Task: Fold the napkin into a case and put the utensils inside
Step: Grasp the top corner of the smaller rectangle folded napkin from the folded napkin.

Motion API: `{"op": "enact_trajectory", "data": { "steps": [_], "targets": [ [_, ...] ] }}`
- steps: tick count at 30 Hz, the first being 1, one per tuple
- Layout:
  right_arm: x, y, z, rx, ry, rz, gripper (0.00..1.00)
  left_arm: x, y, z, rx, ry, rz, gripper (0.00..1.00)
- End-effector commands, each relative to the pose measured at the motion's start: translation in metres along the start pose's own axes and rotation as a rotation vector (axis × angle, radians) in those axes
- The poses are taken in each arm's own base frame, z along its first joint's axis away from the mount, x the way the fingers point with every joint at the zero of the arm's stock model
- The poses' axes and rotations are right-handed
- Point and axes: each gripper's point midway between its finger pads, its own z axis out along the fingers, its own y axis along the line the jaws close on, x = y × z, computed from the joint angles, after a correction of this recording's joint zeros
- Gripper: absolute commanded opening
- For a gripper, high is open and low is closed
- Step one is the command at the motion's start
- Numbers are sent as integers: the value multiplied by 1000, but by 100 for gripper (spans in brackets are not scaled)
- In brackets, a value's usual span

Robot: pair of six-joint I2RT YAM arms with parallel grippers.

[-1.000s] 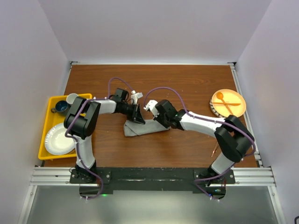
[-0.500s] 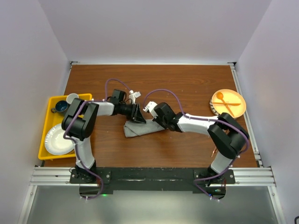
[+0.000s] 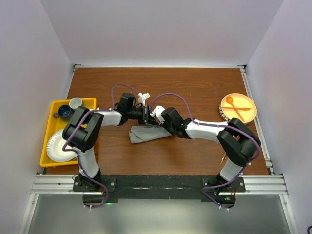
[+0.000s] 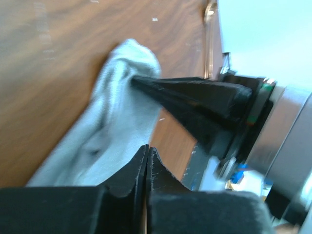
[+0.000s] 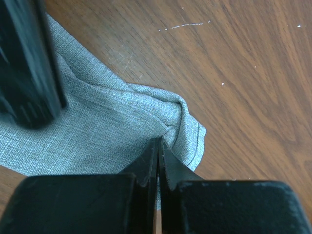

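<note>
The light-grey napkin [image 3: 145, 133] lies folded in a long strip at the table's middle. My right gripper [image 5: 159, 141] is shut at the strip's right end, where the cloth [image 5: 112, 122] puckers into its tips; from above it [image 3: 168, 128] sits on that end. My left gripper [image 4: 147, 149] is shut with nothing visible between its jaws, hovering just over the napkin [image 4: 117, 122] and facing the right fingers [image 4: 195, 97]. From above it [image 3: 147, 116] hangs by the strip's upper edge. A thin copper utensil [image 3: 224, 156] lies at the near right, partly behind the right arm.
An orange plate [image 3: 247, 114] with an orange spoon and fork rests at the right edge. A yellow tray [image 3: 45, 146] at the left holds a white plate [image 3: 59, 146] and two cups [image 3: 64, 112]. Both arms crowd the table's middle.
My left gripper opened briefly and shut again, then moved up and right, closer to the right gripper. The right gripper has stayed shut on the napkin's right end.
</note>
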Motion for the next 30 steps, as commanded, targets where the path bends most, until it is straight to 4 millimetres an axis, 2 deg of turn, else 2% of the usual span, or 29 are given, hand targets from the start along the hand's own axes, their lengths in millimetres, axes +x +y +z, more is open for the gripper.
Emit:
{"op": "enact_trajectory", "data": {
  "steps": [1, 5, 9, 13, 16, 24, 30],
  "targets": [
    [20, 7, -4, -33, 70, 27, 0, -5, -21, 23, 65, -28, -39, 0],
    [18, 7, -6, -31, 66, 40, 0, -8, -22, 39, 69, -49, -84, 0],
    [17, 6, -7, -28, 65, 46, 0, -4, -12, 51, 42, -50, -157, 0],
    [16, 4, -7, -19, 69, 56, 0, -10, 0, 56, -23, -88, -245, 0],
    [15, 4, -8, -11, 73, 68, 0, -17, -2, 58, -20, -128, -264, 0],
    [15, 3, -8, -2, 83, 98, 0, -19, -4, 65, -28, -183, -254, 0],
    [18, 4, -10, 0, 89, 121, 0, -9, 20, 73, -116, -180, -293, 0]
  ]
}}
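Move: The pinned upper fold near the napkin's right end is about 6 cm to the right of my left hand, 1 cm farther out and 5 cm lower; my right hand's shut fingertips are right on it, roughly 1 cm above its middle. From my left hand, the napkin's middle lies some 3 cm back, straight in line sideways and 6 cm down, and its left end 10 cm to the left and 4 cm back. I keep my right fingertips pinning the napkin near its right end while my left hand, fingers still shut, travels about 6 cm to the right towards that spot, sinking about 3 cm on the way. Then it edges forward past where it began and eases along to my right fingertips, its wrist swinging some 15 degrees counter-clockwise with a slight roll. Whether the left tips touch the cloth can't be seen. ##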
